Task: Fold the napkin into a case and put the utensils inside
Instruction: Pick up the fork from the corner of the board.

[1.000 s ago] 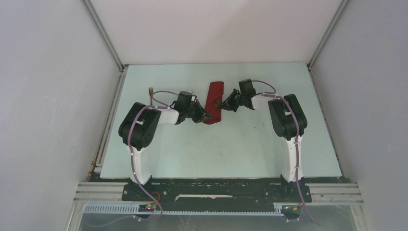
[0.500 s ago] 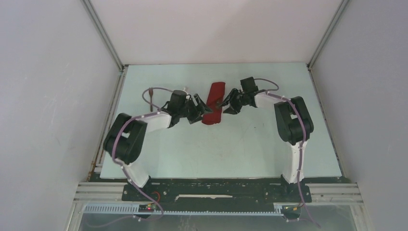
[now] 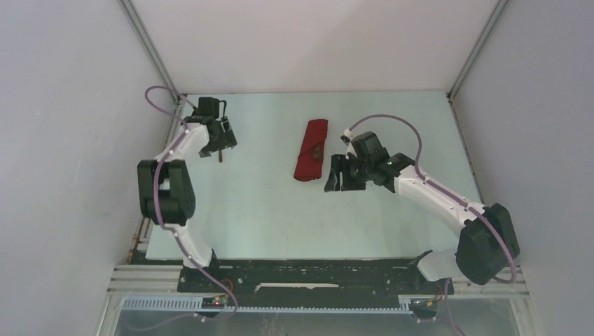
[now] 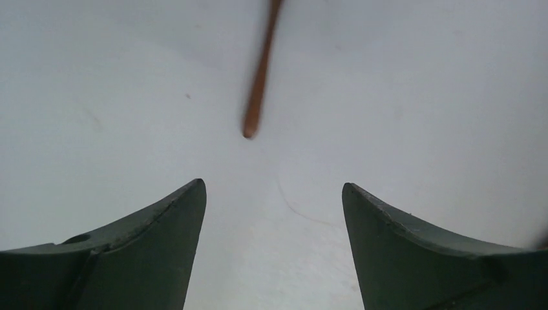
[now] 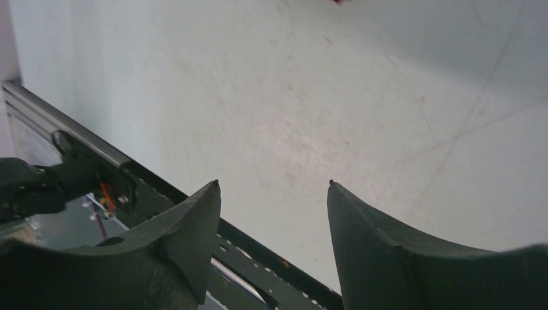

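Observation:
The napkin (image 3: 309,150) lies as a narrow dark red strip, the case, at the middle of the table; a small dark mark (image 3: 316,149) shows on it, too small to identify. My left gripper (image 3: 223,145) hangs open at the far left over a thin brown utensil (image 3: 221,158). In the left wrist view only that utensil's handle (image 4: 260,77) shows, ahead of the open left gripper (image 4: 273,186), not touching it. My right gripper (image 3: 340,182) is open and empty, just right of the strip's near end. In its wrist view the right gripper (image 5: 273,184) faces bare table.
The left wall and its rail (image 3: 167,143) run close beside the left gripper. The table's dark front rail (image 5: 194,206) with wiring shows in the right wrist view. A sliver of red cloth (image 5: 337,1) touches that view's top edge.
Both grippers have opened and let go of the red strip. The left arm swung away to the far left over the utensil; the right arm pulled back toward the near side.

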`<state>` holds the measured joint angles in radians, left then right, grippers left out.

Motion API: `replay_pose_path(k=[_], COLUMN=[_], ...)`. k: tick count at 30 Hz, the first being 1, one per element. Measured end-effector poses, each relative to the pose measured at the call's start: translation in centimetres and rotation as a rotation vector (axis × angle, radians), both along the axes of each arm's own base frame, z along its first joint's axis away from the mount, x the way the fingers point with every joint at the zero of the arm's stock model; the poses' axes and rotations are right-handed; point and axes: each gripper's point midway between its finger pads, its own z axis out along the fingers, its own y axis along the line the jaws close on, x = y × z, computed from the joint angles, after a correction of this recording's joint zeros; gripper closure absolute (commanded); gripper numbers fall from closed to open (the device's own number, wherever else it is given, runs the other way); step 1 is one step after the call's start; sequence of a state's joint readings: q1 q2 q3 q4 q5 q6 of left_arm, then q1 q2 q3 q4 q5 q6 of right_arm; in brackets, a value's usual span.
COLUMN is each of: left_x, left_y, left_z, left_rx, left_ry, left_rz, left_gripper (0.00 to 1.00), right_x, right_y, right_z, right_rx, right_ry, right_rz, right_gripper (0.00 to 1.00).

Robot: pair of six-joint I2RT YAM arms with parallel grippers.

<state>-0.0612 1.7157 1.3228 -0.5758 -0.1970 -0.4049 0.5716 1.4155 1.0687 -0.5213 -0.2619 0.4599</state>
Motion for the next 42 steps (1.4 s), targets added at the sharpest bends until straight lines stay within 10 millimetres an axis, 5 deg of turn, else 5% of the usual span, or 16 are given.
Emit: replay_pose_path(k=[2,7,14,21,27,31,37,42], left_x=[0.7,3.0,5.5,5.7,6.0,5.7,4.9,-2.2], left_y=[2.2,4.1,3.8,3.6,3.2,3.2,3.1,-0.6], left_z=[-2.1,-5.9,-6.8,-8.4,-8.7,-8.5,-8.4,-5.1], left_rx=[0.026,0.021,0.016,-0.017,-0.075,-0.094,-0.063,0.023], left_ry=[0.1,0.246,0.309,0.384,0.42,0.431,0.433,0.417], left_rz=[0.015,0.021,-0.024,-0.046,-0.071,-0.08,-0.124,-0.286], left_gripper=[0.18,0.26,0.42,0.4,0.74,0.99,1.0,1.0], right_x=[-1.1,-2.2,-2.5,-2.3,-2.4,-2.4,-2.1,0.4], right_y=[-1.0,-3.4,-4.9,-5.2,-5.5,-5.7,-5.7,-4.3], right_z=[-0.9,-3.0,-0.7,0.5,1.9,3.0,3.0,3.1], right_rx=[-0.022,-0.052,0.009,0.035,0.062,0.084,0.076,0.087], right_ry=[0.009,0.056,-0.006,-0.038,-0.077,-0.108,-0.119,-0.106], right_rz=[0.013,-0.004,-0.032,-0.043,-0.054,-0.066,-0.056,0.001], right_gripper=[0.32,0.33,0.34,0.36,0.36,0.35,0.3,0.25])
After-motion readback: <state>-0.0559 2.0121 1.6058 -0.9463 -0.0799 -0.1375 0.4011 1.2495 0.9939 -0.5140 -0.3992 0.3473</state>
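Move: The fork lies with its handle towards the robot, its middle about 10 cm ahead of the left hand, 4 cm to its left and 9 cm below. The rolled napkin lies about 30 cm to the right of that hand and 5 cm ahead, 8 cm below, with the spoon in it some 2 cm farther right. From the right hand the fork is roughly 23 cm ahead, 34 cm to the left and 12 cm below. The left hand sinks about 8 cm while reaching some 6 cm forward and a little left, tipping its fingers some 25 degrees steeper and partly closing them, then pinches the fork's handle near its rear end, lifts it about 3 cm and swings back and to the right towards the napkin. The right hand, empty and open, shifts about 5 cm left with a short dip and then a rise, clear of everything. ##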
